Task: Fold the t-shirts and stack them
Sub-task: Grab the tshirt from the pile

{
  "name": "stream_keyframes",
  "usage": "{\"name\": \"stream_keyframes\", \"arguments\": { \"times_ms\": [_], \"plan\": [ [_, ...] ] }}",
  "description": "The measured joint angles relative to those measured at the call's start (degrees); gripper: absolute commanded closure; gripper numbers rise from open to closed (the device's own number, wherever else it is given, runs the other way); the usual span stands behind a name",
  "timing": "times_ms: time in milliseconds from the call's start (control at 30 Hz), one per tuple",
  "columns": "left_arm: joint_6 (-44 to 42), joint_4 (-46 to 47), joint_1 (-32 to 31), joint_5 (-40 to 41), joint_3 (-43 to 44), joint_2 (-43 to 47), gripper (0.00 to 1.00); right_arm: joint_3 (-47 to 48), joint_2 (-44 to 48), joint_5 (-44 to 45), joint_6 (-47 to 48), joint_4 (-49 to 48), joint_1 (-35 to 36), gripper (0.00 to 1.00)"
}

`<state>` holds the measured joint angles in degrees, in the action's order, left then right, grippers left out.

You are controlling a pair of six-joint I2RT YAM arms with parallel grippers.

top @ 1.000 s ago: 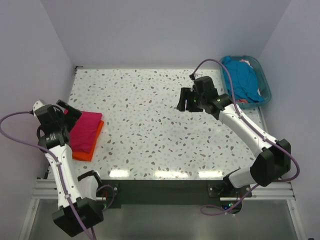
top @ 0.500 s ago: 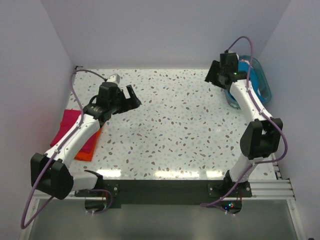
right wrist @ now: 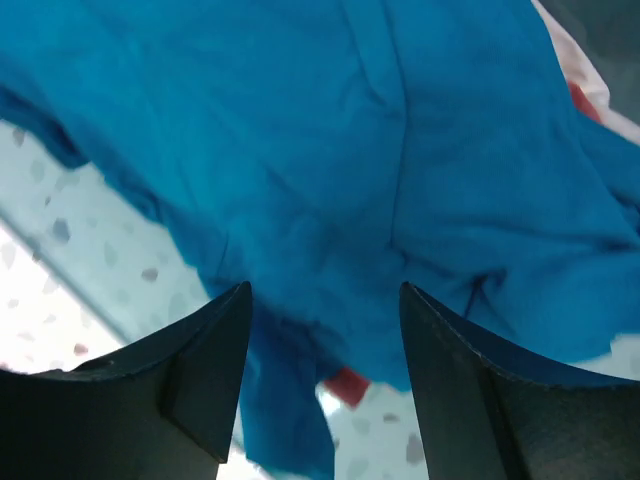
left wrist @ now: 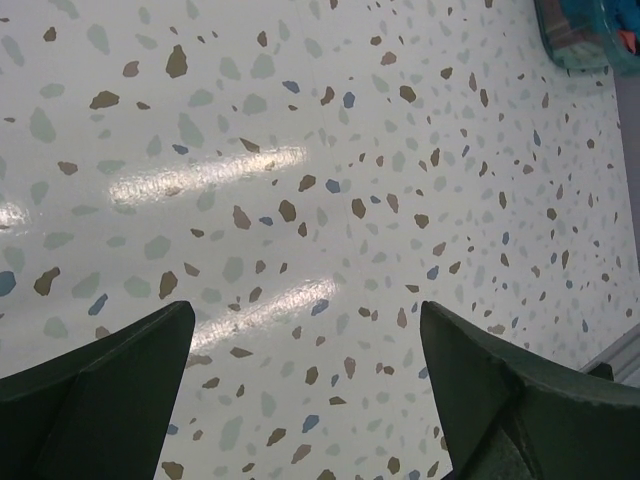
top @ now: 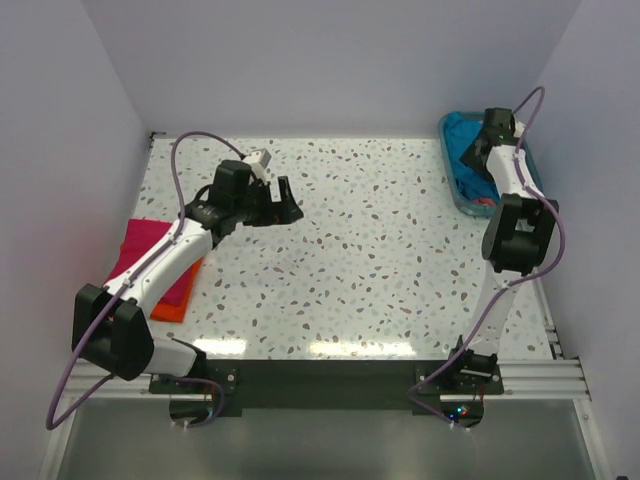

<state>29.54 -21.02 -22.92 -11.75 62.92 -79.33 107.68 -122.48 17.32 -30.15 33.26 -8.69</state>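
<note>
A folded hot pink t-shirt [top: 150,250] lies on a folded orange t-shirt [top: 176,303] at the table's left edge. My left gripper [top: 285,205] hangs open over bare table to the right of that stack; its wrist view shows only terrazzo between the fingers, gripper [left wrist: 305,310]. A crumpled teal blue t-shirt [right wrist: 380,170] fills the teal basket [top: 452,188] at the back right, with a bit of salmon-red t-shirt [right wrist: 345,385] under it. My right gripper [right wrist: 325,290] is open just above the teal blue shirt, nothing between its fingers; from above, gripper [top: 477,152].
White walls close in the table on the left, back and right. The basket's corner [left wrist: 590,40] shows at the far end of the left wrist view. Both arm bases stand at the near edge.
The left arm has swung from the pink and orange stack out toward the table's middle. The right arm has gone from the table's middle to above the basket. Both grippers stayed open.
</note>
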Motion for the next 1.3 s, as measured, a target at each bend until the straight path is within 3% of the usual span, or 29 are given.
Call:
{"name": "stream_keyframes", "arguments": {
  "times_ms": [200, 267, 300, 500, 700, 1300],
  "plan": [
    [-1.3, 0.1, 0.0, -3.1, 0.0, -1.8, 0.00, 7.3, -9.3, -0.4, -1.3, 0.2, -1.8, 0.41],
    [-1.7, 0.0, 0.0, -3.6, 0.0, -2.5, 0.00, 7.5, -10.3, -0.3, -1.5, 0.1, -1.7, 0.53],
    [-1.7, 0.0, 0.0, -3.8, 0.0, -2.8, 0.00, 7.5, -10.4, -0.3, -1.7, 0.1, -1.7, 0.66],
    [-1.9, 0.0, 0.0, -4.7, 0.0, -3.3, 0.00, 5.6, -9.5, -0.2, -2.8, -1.8, -1.7, 1.00],
    [-2.1, 0.3, 0.0, -5.6, 0.0, -3.4, 0.01, 5.3, -6.6, -0.2, -2.8, -1.6, -1.6, 1.00],
    [-2.1, 0.8, 0.0, -5.8, 0.0, -3.3, 0.02, 7.1, 13.9, -0.5, 2.4, -2.6, 2.1, 1.00]
  ]
}}
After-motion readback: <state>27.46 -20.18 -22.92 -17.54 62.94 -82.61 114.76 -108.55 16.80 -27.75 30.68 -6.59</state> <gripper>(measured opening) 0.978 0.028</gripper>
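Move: The blue t-shirt lies heaped in the basket just under the right hand, its middle about 5 cm ahead, 2 cm to the right and 7 cm below. The basket's middle is roughly 4 cm ahead, 3 cm right and 8 cm down; the red cloth showing at the t-shirt's near end is about 5 cm back, 2 cm right and 9 cm below. From the left hand the t-shirt lies some 25 cm ahead, 60 cm right and 12 cm lower. The blue t-shirt is pinched near its close end: the half-open right hand sinks about 5 cm into the heap, easing a little forward and right, and shuts its fingers there. Keeping that pinch, the hand then climbs fast, some 24 cm straight up out of the basket, slipping slightly back and, late on, left, while its fingertips tip upward by roughly 20 degrees. ##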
